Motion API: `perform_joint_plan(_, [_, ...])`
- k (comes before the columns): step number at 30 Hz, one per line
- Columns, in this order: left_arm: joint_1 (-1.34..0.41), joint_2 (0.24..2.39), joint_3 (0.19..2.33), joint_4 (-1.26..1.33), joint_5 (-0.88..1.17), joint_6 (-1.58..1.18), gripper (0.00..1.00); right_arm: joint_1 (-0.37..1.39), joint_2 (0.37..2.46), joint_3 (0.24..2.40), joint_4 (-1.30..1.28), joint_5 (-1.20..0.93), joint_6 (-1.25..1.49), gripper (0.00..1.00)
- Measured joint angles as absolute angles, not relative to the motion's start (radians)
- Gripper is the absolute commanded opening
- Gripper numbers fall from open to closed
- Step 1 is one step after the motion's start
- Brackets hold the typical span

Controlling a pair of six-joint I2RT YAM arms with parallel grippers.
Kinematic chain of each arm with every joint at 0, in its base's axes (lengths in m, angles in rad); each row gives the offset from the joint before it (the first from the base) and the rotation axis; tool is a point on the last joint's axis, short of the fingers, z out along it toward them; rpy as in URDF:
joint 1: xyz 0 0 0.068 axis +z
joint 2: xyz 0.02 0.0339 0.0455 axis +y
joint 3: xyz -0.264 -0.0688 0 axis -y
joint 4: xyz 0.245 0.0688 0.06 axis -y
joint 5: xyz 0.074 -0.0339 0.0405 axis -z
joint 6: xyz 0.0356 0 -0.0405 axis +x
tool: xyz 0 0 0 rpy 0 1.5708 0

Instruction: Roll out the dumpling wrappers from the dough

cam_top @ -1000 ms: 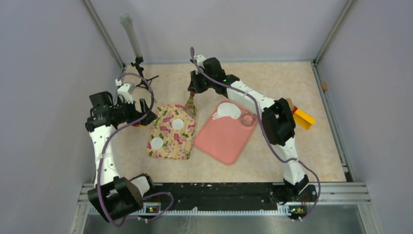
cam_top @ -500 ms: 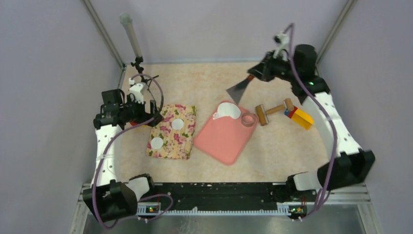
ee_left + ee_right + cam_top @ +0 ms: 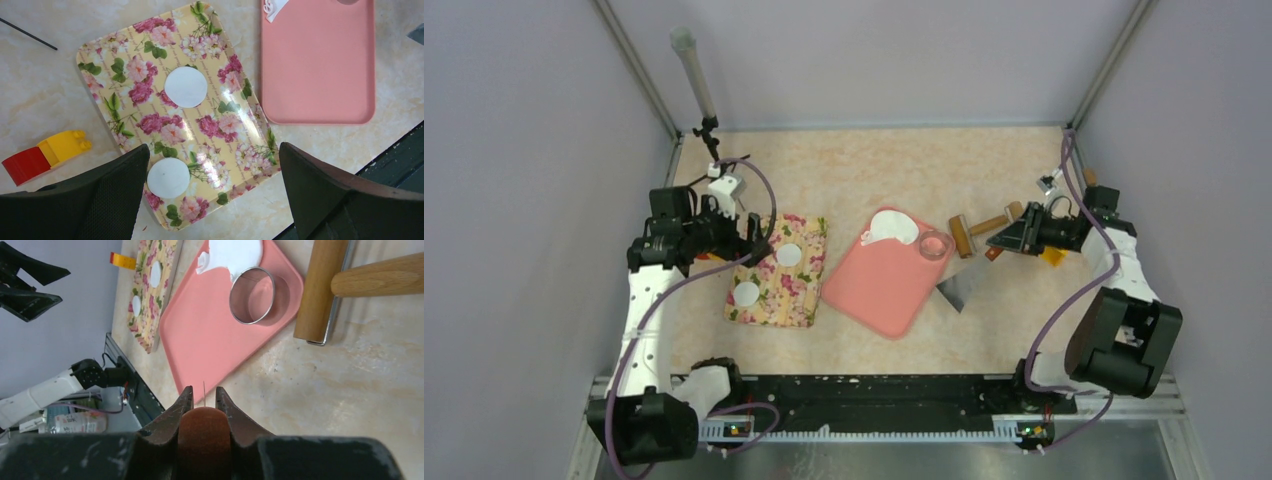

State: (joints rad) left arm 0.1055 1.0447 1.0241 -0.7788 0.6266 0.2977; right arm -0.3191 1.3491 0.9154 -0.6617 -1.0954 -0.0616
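Note:
The white dough (image 3: 892, 226) lies on the far corner of the pink board (image 3: 879, 290), next to the metal ring cutter (image 3: 935, 245). Two round dumpling wrappers (image 3: 789, 254) (image 3: 746, 293) rest on the floral tray (image 3: 774, 300). My left gripper (image 3: 729, 235) hovers open above the tray's left side; its wrist view shows the wrappers (image 3: 185, 87) (image 3: 168, 178) below. My right gripper (image 3: 1012, 240) is shut on the brown handle (image 3: 204, 435) of a scraper, whose blade (image 3: 962, 290) is in the air above the table right of the board.
A wooden rolling pin (image 3: 979, 232) lies right of the board, close to my right gripper. A yellow block (image 3: 1054, 257) sits under the right wrist. A yellow and red brick (image 3: 45, 155) lies left of the tray. A pole (image 3: 694, 70) stands at the back left corner.
My right arm carried the scraper from the floral tray, up over the back right, then lower, to above the table right of the pink board. The left gripper shifted slightly right.

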Motion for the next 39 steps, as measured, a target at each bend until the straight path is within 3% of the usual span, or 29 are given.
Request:
perform_joint_plan(4, [0.103,1.034,1.018,-0.776,0.625,0.298,0.99,-0.344,1.402,0.954,-0.725,-1.092,-0.196,0.03])
perform_joint_plan(10, [0.103,1.029,1.002,-0.761,0.609,0.297,0.99,-0.343,1.542,0.976,-0.772,-1.045,-0.437,0.15])
perform_joint_plan(18, [0.103,1.029,1.002,-0.759,0.608,0.297,0.99,-0.343,1.618,0.958,-0.794,-0.987,-0.602,0.75])
perform_joint_plan(21, [0.103,1.029,1.002,-0.759,0.607,0.297,0.99,-0.343,1.587,0.938,-0.755,-0.908,-0.594,0.89])
perform_joint_plan(33, [0.103,1.005,1.002,-0.766,0.585,0.31,0.99,-0.343,1.32,1.024,-0.712,-0.545,-0.548,0.94])
perform_joint_plan(39, [0.103,0.95,1.002,-0.784,0.588,0.32,0.99,-0.343,1.136,1.195,-0.834,-0.595,-0.561,0.99])
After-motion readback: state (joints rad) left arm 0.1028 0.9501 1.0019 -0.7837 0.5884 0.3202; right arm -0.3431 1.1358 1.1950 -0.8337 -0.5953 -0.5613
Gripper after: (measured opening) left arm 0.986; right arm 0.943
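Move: My right hand holds the scraper by its handle, blade towards the pink tray. The bare table where its handle will lie is about 9 cm below the hand and 2 cm to its right, level fore and aft. The small roller's middle is some 8 cm ahead and 1 cm right; the round cutter about 3 cm ahead and 10 cm left; the yellow block 3 cm ahead, 13 cm right. From my left hand, that landing spot is roughly 45 cm right, level ahead, 13 cm below. I lower the scraper about 9 cm with my right hand, drifting a little right, onto the bare table between the pink tray and the yellow block. There I open the fingers wide and let go of the handle, then draw off to the right and rise some 16 cm, rolling the wrist around 45 degrees so the emptied fingers point mostly down. ##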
